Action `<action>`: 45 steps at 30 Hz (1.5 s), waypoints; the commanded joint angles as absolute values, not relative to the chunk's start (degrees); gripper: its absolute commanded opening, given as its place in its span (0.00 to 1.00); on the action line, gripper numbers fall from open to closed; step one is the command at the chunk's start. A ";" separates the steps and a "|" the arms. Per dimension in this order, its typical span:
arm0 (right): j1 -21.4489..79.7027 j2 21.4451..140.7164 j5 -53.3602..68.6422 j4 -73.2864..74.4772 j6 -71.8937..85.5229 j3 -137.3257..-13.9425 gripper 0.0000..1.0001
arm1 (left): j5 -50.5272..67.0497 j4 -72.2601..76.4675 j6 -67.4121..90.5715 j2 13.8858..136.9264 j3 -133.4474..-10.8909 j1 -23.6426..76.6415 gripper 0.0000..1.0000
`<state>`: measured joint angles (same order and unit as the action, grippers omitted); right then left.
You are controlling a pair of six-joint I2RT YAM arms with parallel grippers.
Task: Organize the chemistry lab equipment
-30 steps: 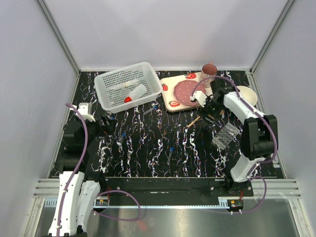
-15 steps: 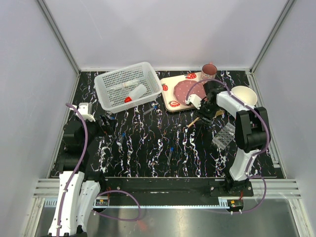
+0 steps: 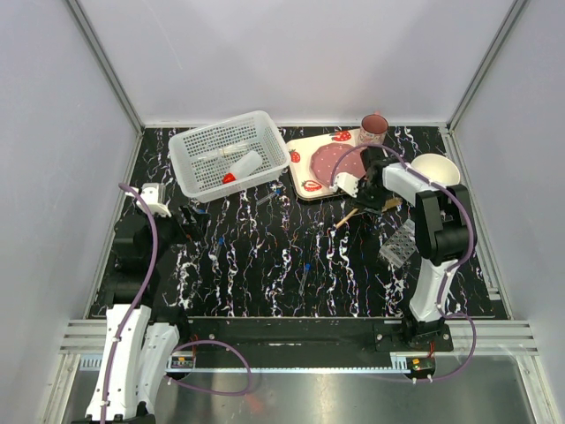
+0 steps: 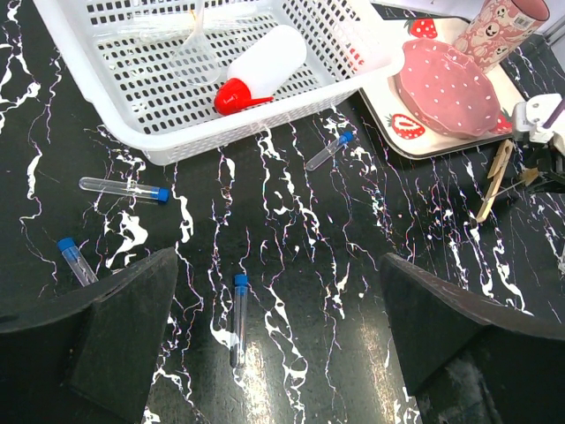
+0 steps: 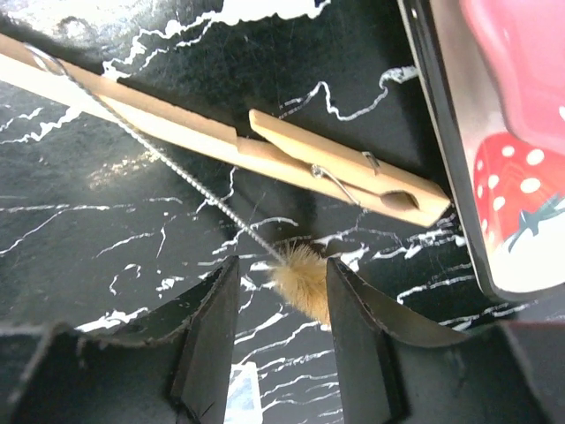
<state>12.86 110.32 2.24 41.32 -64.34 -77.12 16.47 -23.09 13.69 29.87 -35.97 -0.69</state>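
A wooden test-tube clamp (image 5: 265, 146) and a wire brush with a tan bristle tip (image 5: 300, 278) lie beside the strawberry tray. My right gripper (image 5: 282, 309) is open, with its jaws on either side of the bristle tip and not closed on it; in the top view it is low at the clamp's end (image 3: 369, 201). The clear tube rack (image 3: 399, 243) lies to its right. My left gripper (image 4: 278, 327) is wide open above the table, with a blue-capped vial (image 4: 238, 318) below it. More vials (image 4: 124, 187) (image 4: 328, 150) lie loose. The red-capped squeeze bottle (image 4: 265, 66) lies in the white basket (image 4: 221, 132).
The strawberry-print tray (image 3: 305, 150) with the pink plate (image 3: 331, 163) and the mug (image 3: 373, 128) stands right behind my right gripper. A round white bowl (image 3: 439, 170) is at the far right. Clear tubes (image 3: 216, 152) lie in the basket.
My right gripper has moved left and down to the brush tip by the tray, and its arm has folded in. The left arm has not moved.
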 commanded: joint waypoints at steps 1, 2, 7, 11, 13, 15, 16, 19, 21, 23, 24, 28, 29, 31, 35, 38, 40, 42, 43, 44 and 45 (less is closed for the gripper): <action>13.36 112.41 0.61 39.81 -67.94 -79.19 0.49 | 16.17 -21.44 12.92 30.15 -36.12 -0.53 0.99; 13.36 112.50 0.79 39.90 -68.11 -79.28 0.48 | 16.17 -21.45 12.92 30.23 -36.12 -0.53 0.99; 13.27 113.03 1.84 39.81 -68.91 -78.84 0.39 | 16.08 -21.36 12.83 30.32 -36.12 -0.44 0.99; 13.36 112.59 3.25 40.08 -69.34 -77.35 0.27 | 16.08 -21.36 12.83 30.41 -36.12 -0.44 0.99; 13.36 111.80 4.39 39.99 -69.26 -76.38 0.16 | 16.08 -21.44 12.83 30.41 -36.12 -0.44 0.99; 13.36 110.84 5.70 39.99 -68.91 -75.68 0.10 | 16.35 -21.36 12.83 30.41 -36.21 -0.44 0.99; 13.36 110.40 6.23 40.08 -68.73 -75.50 0.07 | 16.43 -21.36 12.83 30.32 -36.21 -0.44 0.99; 13.36 108.11 9.04 39.99 -67.85 -74.62 0.04 | 16.61 -21.36 12.92 30.41 -36.21 -0.44 0.99; 13.45 106.10 11.15 39.99 -67.24 -74.18 0.03 | 16.96 -21.36 12.92 30.32 -36.21 -0.44 0.99; 13.45 103.81 12.39 40.16 -65.84 -74.00 0.03 | 17.75 -21.18 13.01 30.15 -36.21 -0.44 0.99; 13.45 102.93 14.13 40.51 -65.31 -73.92 0.02 | 18.19 -21.01 13.09 30.06 -36.12 -0.44 0.99; 13.71 98.18 18.54 42.53 -61.27 -74.35 0.02 | 22.58 -18.90 13.71 29.79 -35.95 -0.44 0.99; 13.71 96.69 20.11 43.41 -59.43 -74.70 0.02 | 25.29 -17.77 14.06 30.06 -35.95 -0.44 0.99; 13.97 95.63 22.40 47.78 -57.93 -76.72 0.01 | 29.07 -16.09 17.03 31.28 -36.04 -0.44 0.99; 14.15 94.75 31.09 54.39 -51.62 -80.59 0.01 | 41.36 -4.88 30.11 34.88 -33.59 -0.44 0.99; 14.24 95.10 43.80 58.35 -46.43 -82.70 0.01 | 45.08 12.39 46.72 38.05 -28.33 1.83 0.99; 14.33 95.45 49.28 59.58 -42.48 -83.23 0.01 | 42.99 21.66 56.28 39.55 -25.41 6.99 0.99; 14.50 96.15 56.75 60.11 -40.35 -83.32 0.01 | 36.76 29.78 58.88 41.21 -23.29 11.75 0.99; 14.41 96.50 58.87 61.07 -39.82 -83.23 0.01 | 34.22 30.93 59.15 41.92 -23.29 17.00 0.99; 14.50 96.68 61.93 61.61 -39.64 -83.15 0.01 | 29.49 32.94 58.89 42.79 -23.55 19.57 0.98; 14.50 96.85 62.92 61.87 -39.38 -82.80 0.01 | 27.18 33.92 58.54 44.89 -23.73 22.04 0.97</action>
<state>13.89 96.47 47.64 57.60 -44.86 -81.12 35.79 14.48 50.13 42.22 -22.98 13.45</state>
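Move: The brush's bristle head lies just under the right hand, about 3 cm to its right, 1 cm ahead and 2 cm below. Roughly level with the head, the wooden clamp lies some 6 cm to the hand's left, neither ahead nor back; the clear rack is about 8 cm right and 10 cm back, the strawberry tray about 14 cm ahead and 10 cm left. From the left hand, the brush head is some 50 cm right, 15 cm ahead and 21 cm below. Sinking a bit, the right fingers shut on the brush where wire meets bristles, then lift it about 14 cm while drawing it left and back across the clamp; the fingertips swing left some 45 degrees. Late on, the left hand, still wide open, sweeps about 13 cm right towards it, rolling its left side down and turning clockwise. ##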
